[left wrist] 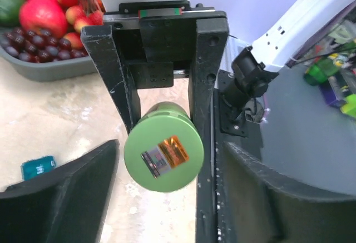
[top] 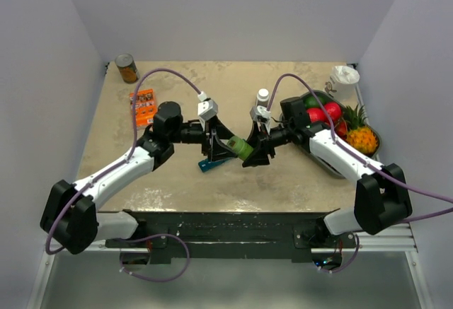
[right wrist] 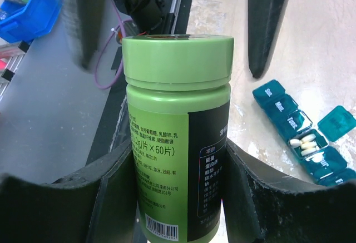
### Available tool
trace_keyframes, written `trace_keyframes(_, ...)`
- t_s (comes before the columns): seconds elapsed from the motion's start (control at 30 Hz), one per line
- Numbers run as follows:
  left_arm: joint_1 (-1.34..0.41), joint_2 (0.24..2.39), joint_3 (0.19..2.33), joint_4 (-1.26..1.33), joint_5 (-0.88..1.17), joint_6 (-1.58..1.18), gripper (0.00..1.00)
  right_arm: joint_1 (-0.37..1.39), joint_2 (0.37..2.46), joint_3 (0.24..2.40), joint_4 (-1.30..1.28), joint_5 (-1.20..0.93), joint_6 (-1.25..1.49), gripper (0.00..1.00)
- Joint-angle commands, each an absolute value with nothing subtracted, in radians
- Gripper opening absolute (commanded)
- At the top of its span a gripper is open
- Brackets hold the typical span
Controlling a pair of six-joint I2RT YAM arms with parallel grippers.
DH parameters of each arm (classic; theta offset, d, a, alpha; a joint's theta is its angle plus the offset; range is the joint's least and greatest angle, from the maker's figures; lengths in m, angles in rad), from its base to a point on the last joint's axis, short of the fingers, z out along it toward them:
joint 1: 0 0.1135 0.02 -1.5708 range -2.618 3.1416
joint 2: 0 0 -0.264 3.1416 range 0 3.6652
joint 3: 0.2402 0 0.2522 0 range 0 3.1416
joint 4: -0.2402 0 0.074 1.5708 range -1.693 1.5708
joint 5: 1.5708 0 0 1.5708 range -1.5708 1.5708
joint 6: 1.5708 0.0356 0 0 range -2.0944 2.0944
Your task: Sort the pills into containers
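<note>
A green pill bottle (right wrist: 167,159) with its green cap (right wrist: 177,59) on is held off the table, lying roughly level, with my right gripper (right wrist: 178,162) shut on its body. In the top view the bottle (top: 239,146) hangs between both grippers at the table's centre. My left gripper (left wrist: 169,159) stands open around the cap (left wrist: 163,154), with a gap on each side. The teal containers (right wrist: 303,134) lie on the table below, one lid raised. White pills (right wrist: 307,144) lie in that open compartment. In the top view the containers (top: 210,163) peek out under the left gripper (top: 221,145).
A grey fruit tray (top: 375,143) stands at the right, behind my right arm. A small dark bottle with a white cap (top: 262,97) is behind the grippers. A tin can (top: 127,68) and an orange packet (top: 144,105) sit at the back left.
</note>
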State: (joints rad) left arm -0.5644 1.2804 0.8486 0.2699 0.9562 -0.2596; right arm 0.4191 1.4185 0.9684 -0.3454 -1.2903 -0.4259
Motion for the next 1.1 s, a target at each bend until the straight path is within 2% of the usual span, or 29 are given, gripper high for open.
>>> trace_keyframes(0.0, -0.569, 1.120, 0.769, 0.458, 0.824, -0.356, 0.99, 0.422, 1.404, 0.999, -0.339, -1.319, -0.465, 0.00)
trace_keyframes(0.13, -0.557, 1.002, 0.727, 0.457, 0.614, -0.487, 0.99, 0.423, 1.402, 1.012, -0.382, -1.292, -0.515, 0.00)
trace_keyframes(0.33, -0.554, 0.911, 0.716, 0.286, 0.413, -0.685, 0.99, 0.425, 1.381, 1.037, -0.452, -1.203, -0.598, 0.00)
trace_keyframes(0.47, -0.555, 0.954, 0.723, 0.147, 0.409, -0.855, 0.98, 0.425, 1.353, 1.034, -0.454, -1.076, -0.621, 0.00)
trace_keyframes(0.57, -0.563, 0.953, 0.695, 0.156, 0.416, -0.926, 0.98, 0.423, 1.341, 1.034, -0.449, -1.026, -0.630, 0.00)
trace_keyframes(0.83, -0.615, 0.975, 0.667, 0.210, 0.350, -0.965, 0.97, 0.426, 1.345, 1.037, -0.462, -1.000, -0.655, 0.00)
trace_keyframes(1.07, -0.687, 1.061, 0.733, 0.210, 0.239, -1.049, 0.96, 0.434, 1.353, 1.037, -0.463, -0.976, -0.661, 0.00)
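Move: The green bottle's cap sits between the left hand's already loosened fingers, about 1 cm to the right of its hand point and level with it; it lies some 4 cm left, 2 cm ahead and 2 cm above the right hand, which holds the bottle's body. From the left hand, the pill organizer is about 6 cm ahead, 2 cm left and 20 cm below; the white pill bottle stands roughly 25 cm ahead and 12 cm right, 18 cm lower. Off the green cap comes the left hand, its fingers opening wide as it rises about 8 cm and draws 5 cm left; it then sinks to its old height and edges back right, open, its wrist having rolled and swung some 35 degrees counter-clockwise. The right hand keeps its grip on the bottle, carrying it 3 cm forward and about 2 cm down and right while tilting it. ##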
